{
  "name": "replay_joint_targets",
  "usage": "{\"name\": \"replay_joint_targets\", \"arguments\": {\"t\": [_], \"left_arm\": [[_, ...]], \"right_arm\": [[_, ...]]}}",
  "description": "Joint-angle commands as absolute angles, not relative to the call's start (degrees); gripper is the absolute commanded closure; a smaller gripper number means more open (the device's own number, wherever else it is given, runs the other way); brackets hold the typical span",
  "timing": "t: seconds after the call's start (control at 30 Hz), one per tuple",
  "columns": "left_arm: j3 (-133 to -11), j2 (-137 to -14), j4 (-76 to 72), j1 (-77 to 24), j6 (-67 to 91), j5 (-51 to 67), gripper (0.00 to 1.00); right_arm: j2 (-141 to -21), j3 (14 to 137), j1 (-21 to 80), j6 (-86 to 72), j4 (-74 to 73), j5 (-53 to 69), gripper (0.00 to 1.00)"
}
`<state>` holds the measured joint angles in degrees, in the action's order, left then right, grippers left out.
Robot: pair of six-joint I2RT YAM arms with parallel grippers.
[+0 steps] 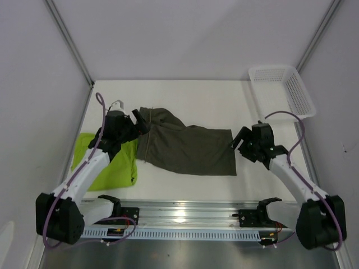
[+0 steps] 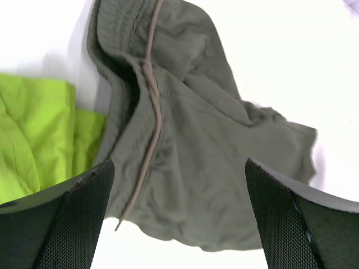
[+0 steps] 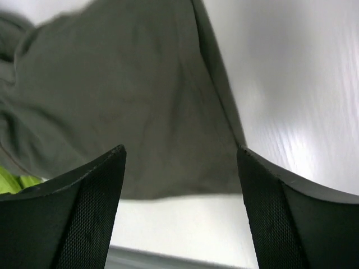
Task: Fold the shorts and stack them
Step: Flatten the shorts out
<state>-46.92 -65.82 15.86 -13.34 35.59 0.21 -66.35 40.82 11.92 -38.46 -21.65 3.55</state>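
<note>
The dark olive-grey shorts [image 1: 188, 145] lie spread across the middle of the table, waistband and drawstring [image 2: 151, 112] at their left end. The lime green shorts [image 1: 115, 165] lie folded at the left, partly under my left arm. My left gripper [image 1: 140, 122] hangs open just above the olive shorts' [image 2: 213, 162] waistband corner, holding nothing. My right gripper [image 1: 240, 139] stands open at the right edge of the olive shorts [image 3: 123, 101], with nothing between its fingers [image 3: 90, 207]. A strip of green cloth [image 2: 39, 134] shows in the left wrist view.
A white mesh basket [image 1: 283, 89] sits at the back right corner, leaning past the table edge. A metal rail [image 1: 179, 216] with the arm bases runs along the near edge. White walls enclose the table [image 1: 185, 95] on three sides.
</note>
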Motion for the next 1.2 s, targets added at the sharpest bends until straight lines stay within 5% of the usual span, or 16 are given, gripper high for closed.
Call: {"name": "replay_joint_targets", "arguments": {"t": [0.0,0.33,0.87,1.17], "left_arm": [[-40.36,-57.26,17.05,-14.06,40.34,1.67,0.01],[-27.25,-45.44,16.35,-14.68,43.68,7.82,0.02],[-23.38,-48.60,12.48,-14.77,44.47,9.05,0.02],[-22.76,-49.04,11.95,-14.76,45.18,8.70,0.02]], "right_arm": [[-54.46,34.13,15.37,-52.50,-27.84,-3.41,0.20],[-40.51,23.83,26.97,-74.25,-33.23,-11.16,0.37],[-54.04,17.66,34.10,-86.30,-22.84,-20.82,0.41],[-65.29,22.67,33.66,-91.66,-25.83,-22.94,0.55]]}}
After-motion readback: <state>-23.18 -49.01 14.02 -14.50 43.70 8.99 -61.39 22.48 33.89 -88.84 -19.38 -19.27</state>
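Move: The grey shorts' near right corner lies about 9 cm back from the right hand, level with it sideways and about 9 cm below. Their far right corner is some 8 cm ahead and 2 cm to its left at that same height. The waistband's near end lies roughly 8 cm back from the left hand, hardly 1 cm to its left and about 15 cm down, with the folded green shorts some 14 cm to that hand's left and also 8 cm back. The right hand's fingertips come onto the grey shorts' near right corner and gather it between them, closing partway. To get there the hand draws back about 11 cm, sinking some 7 cm, then creeps forward again, turning clockwise about 30 degrees. The left hand, fingers still wide open, draws back and down some 9 cm each way towards the waistband's near end, stopping above it. ##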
